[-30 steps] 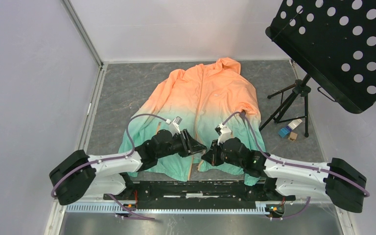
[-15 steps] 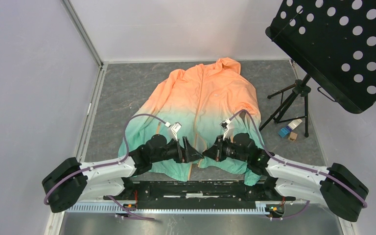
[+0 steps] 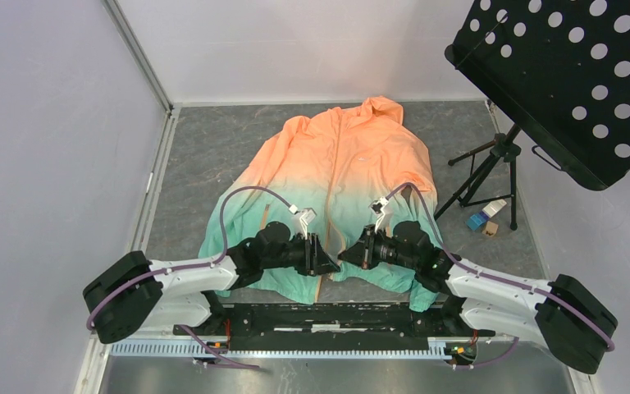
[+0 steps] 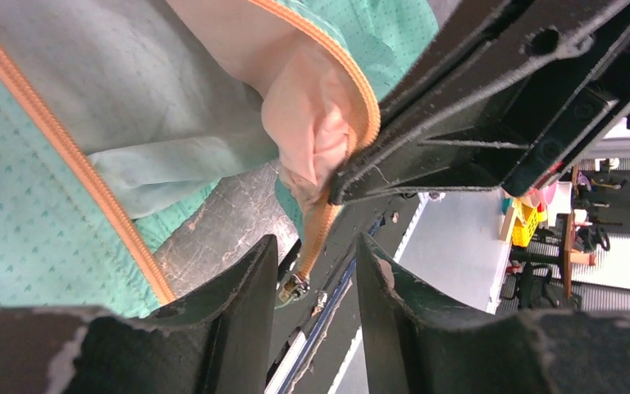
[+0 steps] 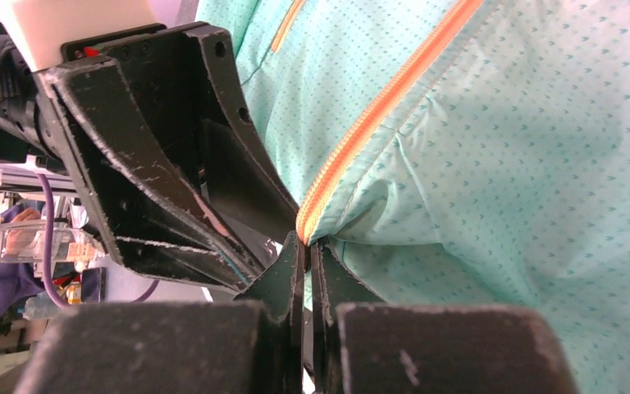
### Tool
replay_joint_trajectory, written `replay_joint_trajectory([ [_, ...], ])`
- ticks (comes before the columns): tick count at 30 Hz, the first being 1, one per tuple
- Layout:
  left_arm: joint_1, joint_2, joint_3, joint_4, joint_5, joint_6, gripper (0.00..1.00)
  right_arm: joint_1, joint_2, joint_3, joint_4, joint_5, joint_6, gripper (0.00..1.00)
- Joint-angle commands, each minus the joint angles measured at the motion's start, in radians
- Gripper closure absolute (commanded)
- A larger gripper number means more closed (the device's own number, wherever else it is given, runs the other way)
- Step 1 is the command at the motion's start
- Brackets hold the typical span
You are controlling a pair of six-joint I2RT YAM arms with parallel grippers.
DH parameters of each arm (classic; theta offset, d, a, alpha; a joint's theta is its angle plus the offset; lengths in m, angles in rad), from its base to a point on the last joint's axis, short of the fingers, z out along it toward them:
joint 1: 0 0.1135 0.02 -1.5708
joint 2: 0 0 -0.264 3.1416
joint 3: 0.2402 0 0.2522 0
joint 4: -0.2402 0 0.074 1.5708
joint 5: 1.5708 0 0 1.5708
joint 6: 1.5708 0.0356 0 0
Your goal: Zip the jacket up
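Note:
The jacket (image 3: pixel 340 164) lies flat on the grey table, orange toward the far hood and mint-green toward the near hem. Its orange centre zipper (image 3: pixel 334 185) runs down to the hem, where both grippers meet. My right gripper (image 5: pixel 308 244) is shut on the hem's zipper edge (image 5: pixel 353 148) and lifts it slightly. In the left wrist view my left gripper (image 4: pixel 313 256) is open, and a small metal zipper end (image 4: pixel 295 287) hangs between its fingers without touching them. The other zipper tape (image 4: pixel 74 164) lies apart at the left. In the top view the left gripper (image 3: pixel 321 259) faces the right gripper (image 3: pixel 348 256).
A black perforated music stand (image 3: pixel 558 74) on a tripod (image 3: pixel 484 172) stands at the right, with small boxes (image 3: pixel 484 220) by its foot. White walls close in the left and far sides. The arms' mounting rail (image 3: pixel 320 316) runs along the near edge.
Both grippers have stayed close together at the centre of the hem. The right wrist has turned to face the left gripper. The left gripper has dropped slightly toward the hem.

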Motion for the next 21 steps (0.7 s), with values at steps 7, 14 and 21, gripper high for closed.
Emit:
replay_joint_trajectory([
  [7,-0.05,0.043,0.062,0.036,0.011,0.058,0.63,-0.034,-0.052,0.005,-0.006,0.058,0.039,1.0],
  [14,-0.063,0.024,0.05,0.036,-0.048,0.061,0.84,-0.038,-0.06,0.003,-0.031,0.066,0.051,0.99],
  [21,-0.064,0.04,0.07,0.028,-0.082,0.091,0.98,-0.038,0.031,0.157,-0.338,0.112,0.031,0.61],
])
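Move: The jacket's metal zip slider hangs just past the left fingertips, about 1 cm back, 1 cm right and 1 cm below the hand point. The right gripper's tips, still shut on the orange zip tape above it, are some 3 cm ahead and 1 cm right; from them the slider is 3 cm back and 2 cm below. The left panel's tape end lies on the table about 11 cm back, 4 cm left and 8 cm below the left hand. Ease the half-open left gripper back and to the right, little more than 1 cm, onto the zip slider and close its fingers to pinch it. Meanwhile draw the tape forward and right about 2 cm with the right gripper, lifting slightly; once the left fingers have nearly closed, open the right ones about a third as that hand sinks, letting the tape go. ##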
